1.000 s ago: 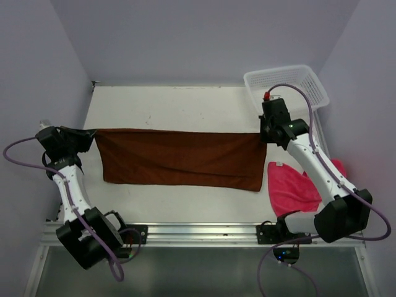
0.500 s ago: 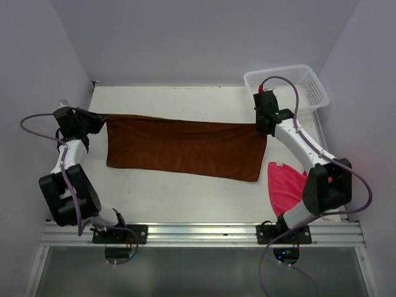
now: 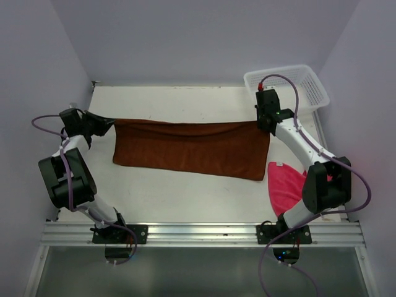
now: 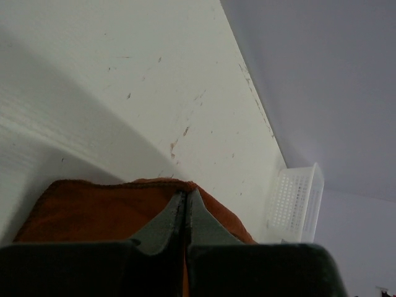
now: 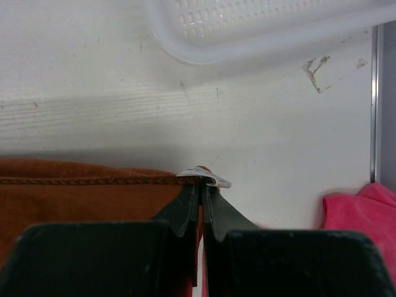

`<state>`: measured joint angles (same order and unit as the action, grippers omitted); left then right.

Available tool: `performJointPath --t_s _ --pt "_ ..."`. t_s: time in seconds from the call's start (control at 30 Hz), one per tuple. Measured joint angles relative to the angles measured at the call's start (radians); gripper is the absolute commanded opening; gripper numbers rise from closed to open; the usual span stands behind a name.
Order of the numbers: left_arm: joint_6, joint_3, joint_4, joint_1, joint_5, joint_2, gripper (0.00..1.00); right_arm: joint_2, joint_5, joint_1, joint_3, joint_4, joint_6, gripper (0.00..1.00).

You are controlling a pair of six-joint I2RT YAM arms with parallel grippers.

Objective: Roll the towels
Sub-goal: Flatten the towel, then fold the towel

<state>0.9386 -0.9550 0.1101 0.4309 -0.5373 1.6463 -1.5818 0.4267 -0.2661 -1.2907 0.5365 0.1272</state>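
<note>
The rust-brown towel [image 3: 192, 148] is stretched out flat across the middle of the table, its far edge lifted at both corners. My left gripper [image 3: 111, 124] is shut on its far left corner, and the left wrist view shows brown cloth [image 4: 93, 207] pinched between the closed fingers [image 4: 185, 201]. At the far right corner, my right gripper [image 3: 265, 127] is shut on the cloth [image 5: 80, 192] by its white label [image 5: 207, 176]. The pink towel [image 3: 286, 185] lies crumpled near the right arm, partly hidden by it.
A white mesh basket [image 3: 286, 85] stands at the back right corner, close behind the right gripper. Walls close in the table on the left, back and right. A metal rail [image 3: 198, 232] runs along the near edge.
Both grippers have carried the brown towel's far corners toward the back of the table. The left gripper has moved away from the left wall, and the towel has shifted to the right.
</note>
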Motion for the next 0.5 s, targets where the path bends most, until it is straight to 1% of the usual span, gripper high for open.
performJointPath --t_s 0.13,0.3,0.5 --pt "-0.016 -0.01 -0.002 0.003 -0.024 0.0 0.0 0.001 -0.011 0.0 0.027 -0.018 -0.026 0.0" --pt "-0.034 -0.001 -0.027 0.029 -0.054 -0.001 0.0 0.009 -0.032 0.0 0.105 -0.044 -0.083 0.01" --pt "-0.06 0.001 -0.061 0.074 -0.089 -0.002 0.0 0.124 -0.08 -0.009 0.279 -0.151 -0.2 0.06"
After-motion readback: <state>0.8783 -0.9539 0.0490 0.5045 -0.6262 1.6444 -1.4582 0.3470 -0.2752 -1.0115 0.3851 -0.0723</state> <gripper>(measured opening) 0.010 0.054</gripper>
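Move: The right hand holds the brown towel's far right corner by its tag; the towel's middle lies about 26 cm to its left and 9 cm back, some 7 cm lower. The white basket is roughly 11 cm right of this hand and 13 cm ahead; the pink towel is about 13 cm right and 22 cm back. From the left hand, still on the far left corner, the brown towel's middle lies some 28 cm to the right and 10 cm back. Down and back together, the right hand brings its corner about 4 cm each way towards the table and away from the basket, turning some 10 degrees counter-clockwise; its grip slackens at the end, with the tag still at the fingertips. The left hand keeps its pinch and eases back and outward to the left, roughly 2 cm in all. ##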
